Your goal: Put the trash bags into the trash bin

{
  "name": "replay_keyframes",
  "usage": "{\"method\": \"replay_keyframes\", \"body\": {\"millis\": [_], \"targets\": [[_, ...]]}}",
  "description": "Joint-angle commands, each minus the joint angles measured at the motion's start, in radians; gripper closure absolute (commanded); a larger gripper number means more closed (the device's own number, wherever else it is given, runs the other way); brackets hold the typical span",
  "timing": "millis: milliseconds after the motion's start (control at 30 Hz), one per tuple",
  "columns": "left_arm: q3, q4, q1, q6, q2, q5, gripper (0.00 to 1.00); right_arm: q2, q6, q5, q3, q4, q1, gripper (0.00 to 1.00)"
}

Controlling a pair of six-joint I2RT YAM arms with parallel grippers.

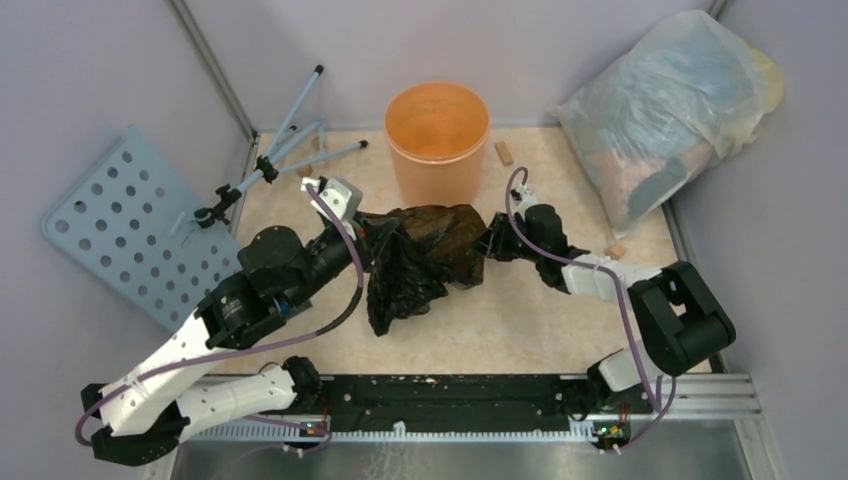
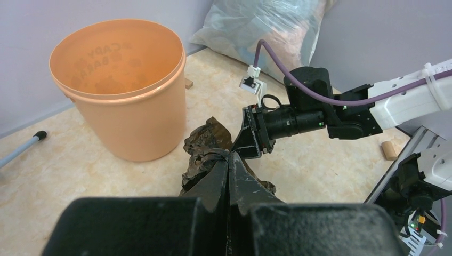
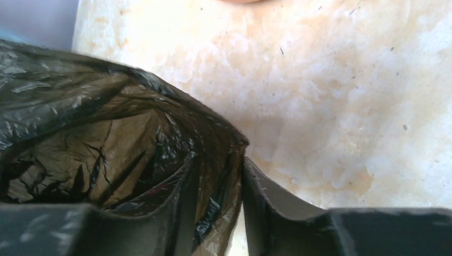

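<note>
A crinkled black trash bag (image 1: 425, 255) hangs just above the table, stretched between my two grippers, in front of the orange trash bin (image 1: 437, 140). My left gripper (image 1: 375, 240) is shut on the bag's left edge; in the left wrist view its jaws (image 2: 229, 157) pinch a fold of bag (image 2: 205, 146) beside the bin (image 2: 125, 101). My right gripper (image 1: 487, 240) is at the bag's right edge. In the right wrist view one finger is inside the bag's mouth (image 3: 96, 144) and the other outside. The film hangs loose in the gap of this open gripper (image 3: 219, 162).
A big translucent stuffed bag (image 1: 670, 110) leans in the back right corner. A folded tripod (image 1: 275, 160) and a pale blue perforated board (image 1: 130, 225) lie at the left. Small wooden blocks (image 1: 503, 152) (image 1: 617, 250) sit near the bin and by the right arm.
</note>
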Motion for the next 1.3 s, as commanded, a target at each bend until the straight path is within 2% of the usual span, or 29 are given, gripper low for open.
{"method": "replay_keyframes", "body": {"millis": [0,100,133,400,567,867,933,1033,1167,1267], "targets": [[-0.010,0.014,0.000,-0.006,-0.018,0.001,1.00,-0.001,-0.004,-0.019,0.046,0.029,-0.008,0.75],[-0.021,0.012,0.000,-0.005,-0.028,-0.012,1.00,-0.063,-0.042,0.051,0.076,-0.066,-0.008,0.99],[-0.025,0.013,0.001,-0.005,-0.031,-0.018,1.00,-0.092,-0.058,0.080,0.086,-0.104,-0.008,1.00],[-0.051,0.055,0.001,0.025,-0.031,-0.076,1.00,-0.328,-0.153,0.351,0.192,-0.389,-0.008,1.00],[-0.047,0.076,0.000,0.024,0.016,-0.156,1.00,-0.424,-0.097,0.572,0.293,-0.606,-0.009,1.00],[-0.075,0.049,0.018,-0.089,0.132,-0.215,0.98,-0.505,-0.107,0.622,0.355,-0.732,-0.009,1.00],[-0.102,0.069,0.020,-0.100,0.127,-0.198,0.89,-0.495,-0.114,0.611,0.364,-0.749,-0.008,1.00],[-0.139,0.085,0.020,-0.098,0.102,-0.159,0.65,-0.488,-0.120,0.583,0.376,-0.766,-0.009,1.00],[-0.152,0.077,0.021,-0.062,0.057,-0.150,0.27,-0.484,-0.137,0.543,0.394,-0.775,-0.009,1.00],[-0.141,0.087,0.020,-0.032,0.025,-0.172,0.15,-0.474,-0.150,0.501,0.420,-0.785,-0.008,1.00]]}}
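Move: The trash bag's free rim corner already lies between the right gripper's half-closed fingers. The bin stands about 15 cm ahead and 8 cm to the left of that gripper, at roughly its height; a small wood block lies some 24 cm ahead, 5 cm right and 9 cm down. For the left gripper, still holding the bag up high, that corner is about 13 cm ahead, 13 cm right and 30 cm down. Shut the right gripper on the rim corner, then swing it up about 16 cm and out to the right some 12 cm, away from the left hand, turning it roughly 25 degrees clockwise. Once it is up, bring the left gripper down about 9 cm and a little forward, and open its fingers wide to let go of the bag. ##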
